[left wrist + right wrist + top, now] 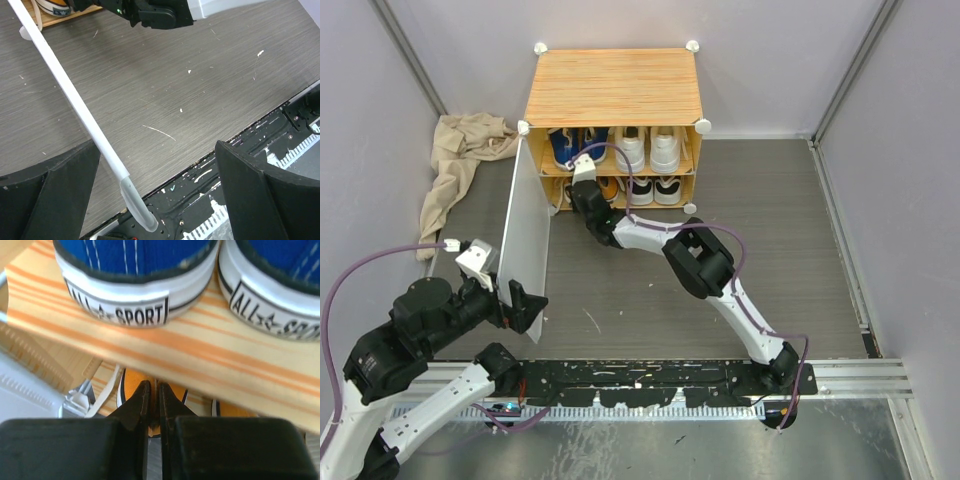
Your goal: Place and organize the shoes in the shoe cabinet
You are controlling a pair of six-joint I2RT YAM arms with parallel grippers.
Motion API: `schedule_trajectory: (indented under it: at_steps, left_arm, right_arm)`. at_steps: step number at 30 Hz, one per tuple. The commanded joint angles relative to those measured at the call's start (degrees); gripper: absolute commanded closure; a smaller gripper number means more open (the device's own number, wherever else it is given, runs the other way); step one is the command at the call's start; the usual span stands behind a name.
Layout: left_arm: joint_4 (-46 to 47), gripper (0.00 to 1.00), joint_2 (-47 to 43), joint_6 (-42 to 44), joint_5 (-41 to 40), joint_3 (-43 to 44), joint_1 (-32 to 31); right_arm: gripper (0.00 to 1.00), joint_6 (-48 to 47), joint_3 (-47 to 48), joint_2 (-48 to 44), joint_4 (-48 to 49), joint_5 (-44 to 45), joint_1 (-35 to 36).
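The shoe cabinet [613,85] stands at the back, its pale door [525,230] swung open toward me. Blue shoes [565,145] and white shoes [648,148] sit on the upper shelf, and another pair [655,190] with white toes is below on the right. My right gripper [578,193] reaches into the lower left compartment. In the right wrist view it [153,387] is shut on the heel edge of an orange shoe [131,385], under the shelf [200,355] that carries the blue shoes [135,260]. My left gripper [156,150] is open astride the door's edge [75,100].
A beige cloth [460,165] lies crumpled against the left wall beside the cabinet. Grey walls close in both sides. The black mounting rail [670,375] runs along the near edge. The right arm's forearm [640,232] stretches across the floor in front of the cabinet.
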Motion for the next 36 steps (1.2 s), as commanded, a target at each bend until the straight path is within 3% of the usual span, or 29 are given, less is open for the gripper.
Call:
schedule_trajectory:
  at_steps: [1, 7, 9, 13, 17, 19, 24, 31, 36]
  left_arm:
    - [4.2, 0.02, 0.9, 0.8, -0.2, -0.5, -0.1]
    - [4.8, 0.02, 0.9, 0.4, -0.1, -1.1, -0.1]
    - [4.8, 0.02, 1.0, 0.3, -0.1, -1.1, -0.1]
    - [4.8, 0.02, 1.4, 0.5, 0.1, -1.1, -0.1]
    - [4.8, 0.02, 1.4, 0.6, 0.0, -1.1, -0.1]
    - [4.9, 0.02, 1.6, 0.8, 0.0, -0.9, -0.1]
    - [5.3, 0.02, 2.0, 0.9, 0.3, 0.7, -0.1]
    - [8.2, 0.02, 3.9, 1.3, 3.2, 3.8, -0.1]
    - [13.5, 0.02, 6.4, 0.2, 7.8, 5.8, -0.1]
  right_arm:
    - [0.99, -1.2, 8.6, 1.1, 4.4, 0.6, -1.4]
    - [0.97, 0.3, 8.8, 2.4, 3.4, -0.5, -1.7]
    - [0.82, 1.2, 7.0, 2.0, 3.8, -0.5, -1.7]
    - [0.43, 2.4, 0.7, -0.7, 6.2, -2.2, -1.5]
    - [0.2, 0.9, -8.4, -7.3, 10.7, -1.2, 0.1]
    - [0.14, -0.2, -12.0, -10.5, 11.3, 0.3, 1.1]
    - [0.06, 1.5, -22.6, -21.2, 9.4, 1.3, 2.1]
    - [0.02, 2.4, -39.7, -40.0, -1.7, 3.6, 2.1]
    - [0.02, 3.1, -48.3, -53.5, -14.8, 4.7, 2.1]
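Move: The right gripper pinches the heel of the left orange shoe, whose middle lies some 9 cm ahead of it and 2 cm lower. The other orange shoe stands about 8 cm to the right of that one, and the left blue shoe some 13 cm straight above it. From the left gripper, the open door's middle is about 17 cm ahead and 8 cm below; the pinched shoe is some 46 cm ahead, 7 cm right and 20 cm lower. Ease the right gripper about 1.5 cm farther into the lower shelf and slightly down, then open the fingers wide to let go of the shoe's heel. Back out some 14 cm and go right about 13 cm, dipping first, then climbing above the starting height. Towards the end, lift the still-open left gripper some 3 cm and move it 2 cm right beside the door. ##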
